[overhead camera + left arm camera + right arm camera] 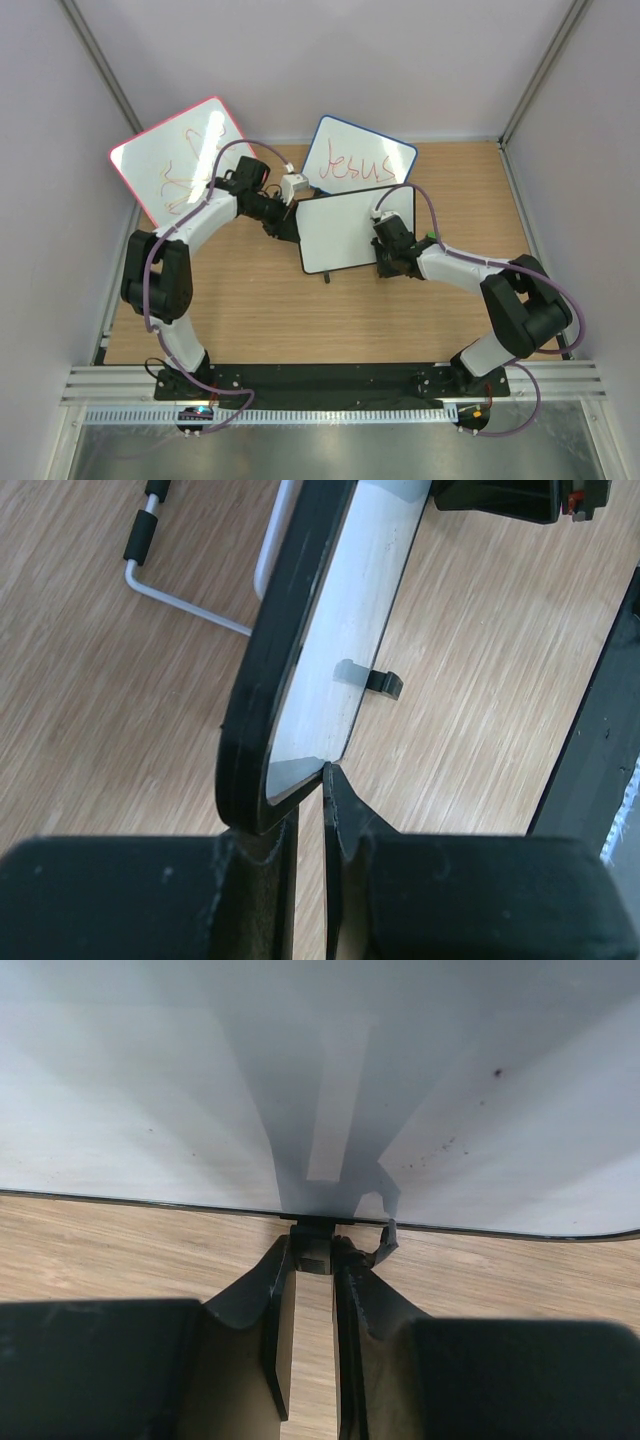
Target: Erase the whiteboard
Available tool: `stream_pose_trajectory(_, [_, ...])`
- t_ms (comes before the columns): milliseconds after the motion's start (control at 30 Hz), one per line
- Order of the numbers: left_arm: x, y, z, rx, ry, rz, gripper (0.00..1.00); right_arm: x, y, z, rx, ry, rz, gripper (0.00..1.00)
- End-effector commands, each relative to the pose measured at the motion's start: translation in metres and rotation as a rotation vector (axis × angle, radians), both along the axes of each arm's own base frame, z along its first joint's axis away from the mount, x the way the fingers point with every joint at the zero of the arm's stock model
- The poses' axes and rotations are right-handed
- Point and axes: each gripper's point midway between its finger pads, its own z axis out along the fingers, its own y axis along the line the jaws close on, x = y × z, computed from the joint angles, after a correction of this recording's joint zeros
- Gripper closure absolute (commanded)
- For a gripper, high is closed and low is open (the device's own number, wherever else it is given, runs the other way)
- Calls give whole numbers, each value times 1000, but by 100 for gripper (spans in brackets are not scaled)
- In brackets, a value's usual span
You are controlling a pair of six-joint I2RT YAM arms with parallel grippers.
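Note:
The whiteboard (pixel 345 232) with the thin black frame is in the middle of the wooden table, and its face looks blank. My left gripper (pixel 288 224) is shut on its left edge. In the left wrist view the fingers (pixel 305 795) pinch a rounded corner of the board (pixel 330 670), and one small black foot (pixel 382 682) sticks out. My right gripper (pixel 388 262) is at the board's near edge. In the right wrist view it (pixel 315 1252) is shut on the other black foot (pixel 313 1238) under the white face (pixel 300 1070), which has a few dark specks.
A pink-red-framed board (pixel 185 160) with red scribbles leans at the back left. A blue-framed board reading "Jesus" (pixel 358 162) stands behind the whiteboard. A wire stand with black grips (pixel 180 595) lies on the wood. Walls close in on three sides.

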Motion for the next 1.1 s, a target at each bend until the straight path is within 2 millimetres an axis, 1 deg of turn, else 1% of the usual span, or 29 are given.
stream_pose_trajectory(0, [18, 26, -12, 151, -124, -3, 100, 5, 11, 4, 48, -16, -22, 99])
stream_pose_trajectory(200, [17, 28, -10, 161, -127, -9, 100, 3, 11, 4, 48, -11, -21, 99])
stream_pose_trajectory(467, [17, 26, -5, 153, -133, -12, 100, 3, 11, 4, 52, -12, -21, 99])
stream_pose_trajectory(533, [18, 26, -7, 153, -124, -9, 99, 3, 11, 4, 50, -11, -18, 99])
stream_pose_trajectory(600, [18, 27, -8, 155, -121, -9, 96, 3, 11, 4, 50, -13, -19, 99])
stream_pose_trajectory(700, [16, 25, -9, 145, -113, -12, 79, 4, 11, 5, 53, -16, -19, 99])
stream_pose_trajectory(800, [16, 23, -6, 130, -120, -14, 71, 2, 11, 3, 51, -12, -16, 99])
stream_pose_trajectory(833, [17, 22, -3, 120, -130, -13, 67, 2, 12, 3, 50, -11, -14, 99])
stream_pose_trajectory(1067, [13, 16, 4, 75, -139, -26, 64, 2, 12, 2, 48, -12, -11, 99])
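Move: The left hand already pinches the left edge of the black-framed whiteboard; the board's middle is about 15 cm to its right, level fore and aft and some 4 cm lower. From this hand the board's left clip is roughly 7 cm right, 9 cm back and 11 cm down; the blue-framed board is some 16 cm ahead and 15 cm right, 4 cm down. For the right hand, already on the near edge's right clip, the whiteboard's middle is about 8 cm ahead, 5 cm left and 5 cm up. The left hand first holds the whiteboard's left edge almost still, then opens its fingers to about a third and lets go, its fingertips shifting some 2 cm left off the edge, 1 cm forward and 1 cm down as the wrist tilts under 10 degrees. The right hand keeps its pinch on the right clip at the near edge and stays in place, holding that edge down low while the other side is freed. ##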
